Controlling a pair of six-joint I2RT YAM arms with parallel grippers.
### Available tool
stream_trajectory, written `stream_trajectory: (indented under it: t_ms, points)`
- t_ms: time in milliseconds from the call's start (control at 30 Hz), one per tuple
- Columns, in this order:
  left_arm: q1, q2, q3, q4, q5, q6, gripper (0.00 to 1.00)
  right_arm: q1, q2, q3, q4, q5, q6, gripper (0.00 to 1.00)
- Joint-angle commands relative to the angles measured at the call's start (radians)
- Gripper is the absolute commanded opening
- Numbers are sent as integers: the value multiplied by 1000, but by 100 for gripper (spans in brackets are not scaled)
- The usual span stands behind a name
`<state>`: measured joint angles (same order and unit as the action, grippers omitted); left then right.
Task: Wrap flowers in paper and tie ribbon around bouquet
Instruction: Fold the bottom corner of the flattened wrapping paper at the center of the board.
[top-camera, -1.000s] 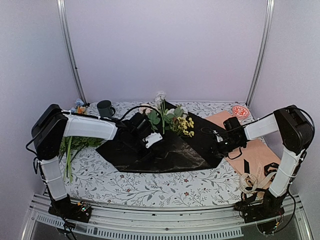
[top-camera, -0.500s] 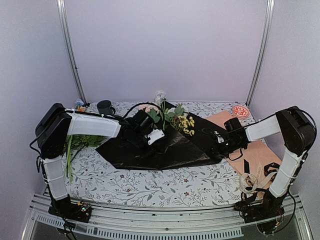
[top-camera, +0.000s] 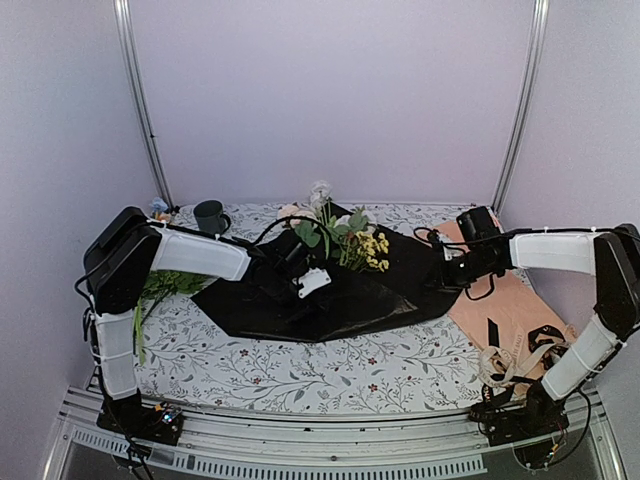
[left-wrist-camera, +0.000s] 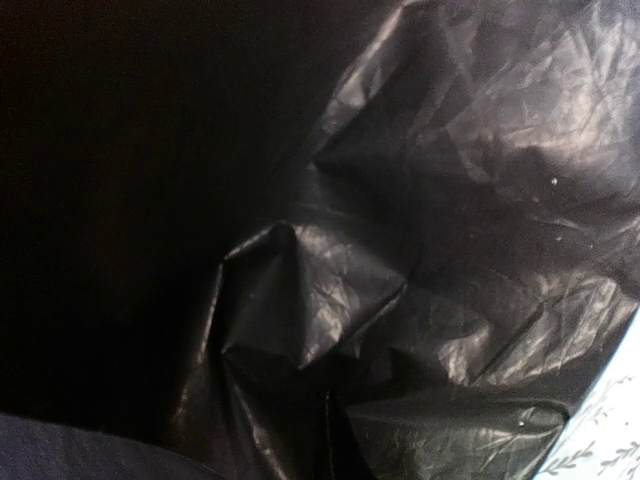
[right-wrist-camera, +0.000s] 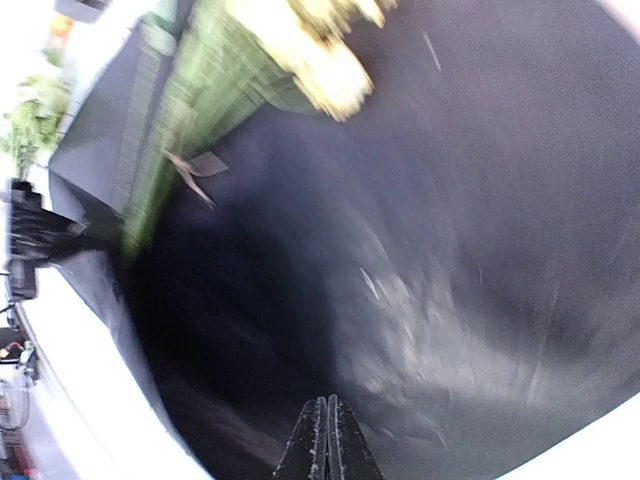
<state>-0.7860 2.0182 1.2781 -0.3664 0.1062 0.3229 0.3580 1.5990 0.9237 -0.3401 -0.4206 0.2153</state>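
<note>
The black paper (top-camera: 340, 300) lies spread across the middle of the table, creased and partly lifted. The flowers (top-camera: 322, 228), with pink and white blooms and green leaves, rest on its far part beside small yellow blooms (top-camera: 372, 248). My left gripper (top-camera: 300, 277) is shut on a bunched fold of the paper (left-wrist-camera: 330, 300) near the stems; its fingers are lost in the dark wrist view. My right gripper (top-camera: 441, 277) is shut on the paper's right corner, fingertips pressed together (right-wrist-camera: 326, 405). The paper (right-wrist-camera: 450, 250) and flowers (right-wrist-camera: 190, 90) look blurred there. The cream ribbon (top-camera: 505, 365) lies at the near right.
A peach-tan sheet (top-camera: 515, 300) with dark strap-like ribbon (top-camera: 495, 330) lies under the right arm. A dark mug (top-camera: 210, 215) stands at the back left. Leftover green stems (top-camera: 150, 292) lie by the left arm. The floral tablecloth (top-camera: 330, 370) shows in front.
My left gripper has hardly moved, still shut on the paper fold. My right arm has stretched out and raised the paper's right corner up and back.
</note>
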Motion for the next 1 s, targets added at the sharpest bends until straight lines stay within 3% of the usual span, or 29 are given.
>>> stream_trajectory:
  t_ms: [0,200,500,600,700,900,967]
  points:
    - [8,20,-9,17,19,12,0,134,-83,71,0,106,-92,0]
    - [10,15,-11,15,24,10,0,218,2,56,181,-172,-111,1]
    - [8,-2,-17,6,17,6,0,199,192,9,116,-64,-58,1]
    - [11,-17,-25,9,-18,-9,10,188,179,-55,118,-15,-22,0]
    - [13,-60,-27,7,-85,-53,31,188,178,-98,127,-17,-7,0]
    - [13,-231,-71,24,-261,-182,53,188,161,-110,140,-30,8,0]
    - [8,-281,-77,8,-316,-218,55,188,158,-102,136,-31,9,0]
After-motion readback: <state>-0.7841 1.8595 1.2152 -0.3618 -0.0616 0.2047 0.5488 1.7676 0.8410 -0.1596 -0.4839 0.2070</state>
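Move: The right hand hangs in the air; the right part of the folded flap lies about 6 cm to its left, 5 cm back and 7 cm below. From this hand, the yellow flowers are some 13 cm ahead and 12 cm left, and the pink paper about 12 cm right and 3 cm ahead. The left hand is already down on the flap edge, right at its fingertips, with the yellow flowers some 16 cm ahead and 15 cm right. Shut right fingers arc left, then back and 6 cm down onto the flap; left opens, lifting 5 cm off. ##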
